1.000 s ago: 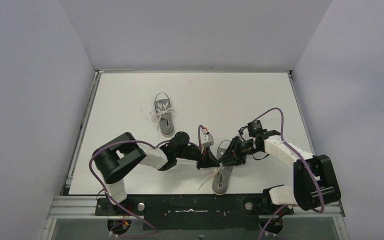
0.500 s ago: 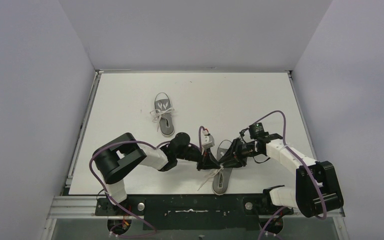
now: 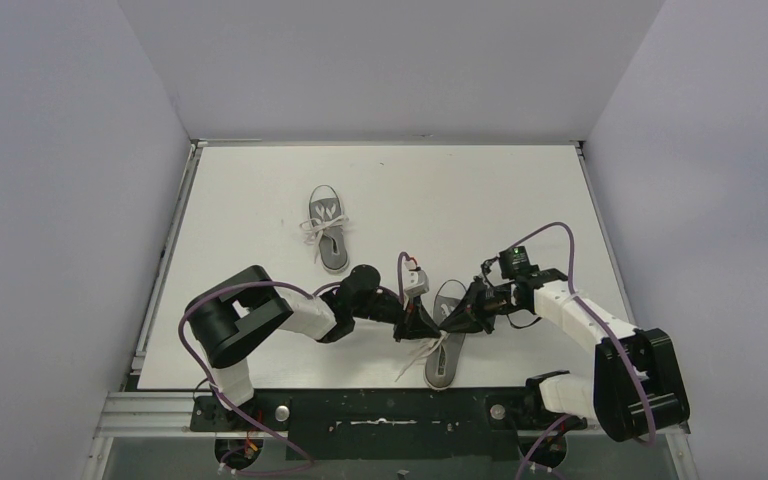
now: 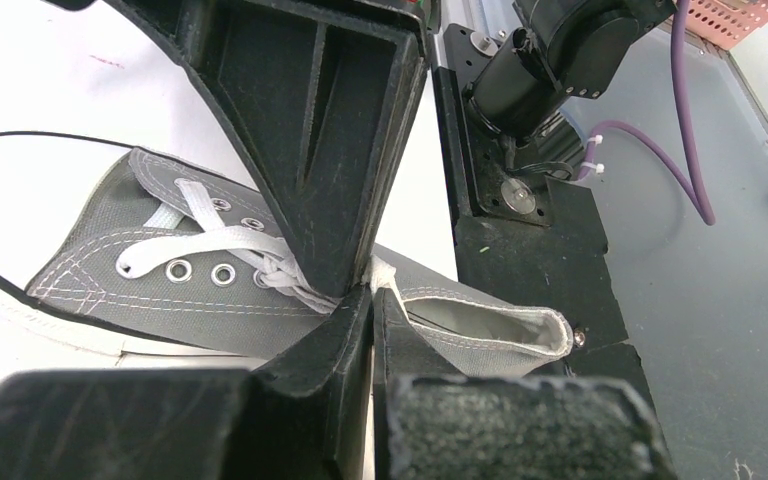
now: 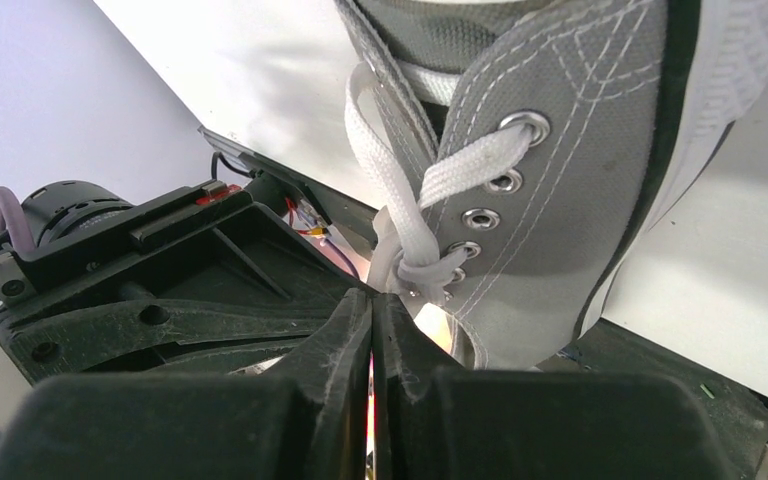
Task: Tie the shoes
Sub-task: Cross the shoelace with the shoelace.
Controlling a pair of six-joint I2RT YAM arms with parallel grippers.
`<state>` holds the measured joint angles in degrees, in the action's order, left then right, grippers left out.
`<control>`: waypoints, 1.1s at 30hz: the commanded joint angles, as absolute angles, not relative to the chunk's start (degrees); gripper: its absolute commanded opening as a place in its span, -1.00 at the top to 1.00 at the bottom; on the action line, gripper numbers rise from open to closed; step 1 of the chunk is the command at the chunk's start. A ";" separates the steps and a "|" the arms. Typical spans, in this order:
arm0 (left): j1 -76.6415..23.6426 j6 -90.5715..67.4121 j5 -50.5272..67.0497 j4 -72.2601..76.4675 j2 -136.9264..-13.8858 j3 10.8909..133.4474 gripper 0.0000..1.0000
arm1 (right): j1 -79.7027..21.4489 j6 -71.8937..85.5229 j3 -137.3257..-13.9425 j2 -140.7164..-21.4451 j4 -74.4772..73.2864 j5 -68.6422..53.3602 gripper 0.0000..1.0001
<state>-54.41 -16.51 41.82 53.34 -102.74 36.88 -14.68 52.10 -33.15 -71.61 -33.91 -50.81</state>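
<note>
One grey shoe (image 3: 443,362) lies near the table's front edge, its white laces loose. Both grippers meet over its lacing. My left gripper (image 3: 425,325) comes in from the left and my right gripper (image 3: 451,321) from the right. In the left wrist view the left gripper (image 4: 371,291) is shut, with a bit of white lace (image 4: 384,271) at its tips, beside the shoe (image 4: 100,290). In the right wrist view the right gripper (image 5: 372,297) is shut where a lace (image 5: 392,215) runs down from the shoe's (image 5: 570,130) eyelets. The second shoe (image 3: 327,228) lies further back, its laces in a bow.
The white table (image 3: 480,200) is walled on three sides. A black mounting rail (image 3: 390,410) runs along the near edge, just behind the shoe's heel. Purple cables (image 3: 550,232) loop over both arms. A pink basket (image 4: 735,14) shows beyond the table's near edge.
My right gripper's jaws have shut at the lace. The right arm's elbow has swung right and down. The left arm and both shoes have stayed put.
</note>
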 commanded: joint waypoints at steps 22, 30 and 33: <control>-52.25 -18.87 42.48 57.12 -99.37 34.77 0.38 | -14.33 51.85 -33.91 -68.02 -36.61 -50.45 1.00; -49.55 -27.60 49.25 66.54 -107.73 38.29 0.27 | -14.23 51.42 -34.58 -68.05 -36.91 -50.25 1.00; -49.50 -27.84 49.60 67.34 -109.25 38.73 0.27 | -14.20 51.01 -35.05 -68.21 -37.23 -50.44 1.00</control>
<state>-49.80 -25.06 46.00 59.96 -107.74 36.49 -14.61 51.68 -33.08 -69.08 -36.91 -49.93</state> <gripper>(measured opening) 0.365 0.023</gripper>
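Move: Both hands meet over the shoe's throat. The lace is at the left fingertips, about 1 cm to the right and 1 cm below the hand point, with the laced knot some 2 cm ahead, 2 cm to the right and 2 cm down. The shoe mouth is about 6 cm back, 1 cm right and 3 cm lower. The right hand has the lace right at its closed fingertips, the knot roughly 2 cm ahead, level sideways and 2 cm below. Keep the right fingers shut on the lace and hold that hand almost still. Open the left fingers by about a third to let go, easing about 1 cm forward, then backing some 1.5 cm left from the right fingertips. Then go forward and down, a little over 1 cm each, rolling slightly, so the parted fingers come around the lace strands below the right grip. ##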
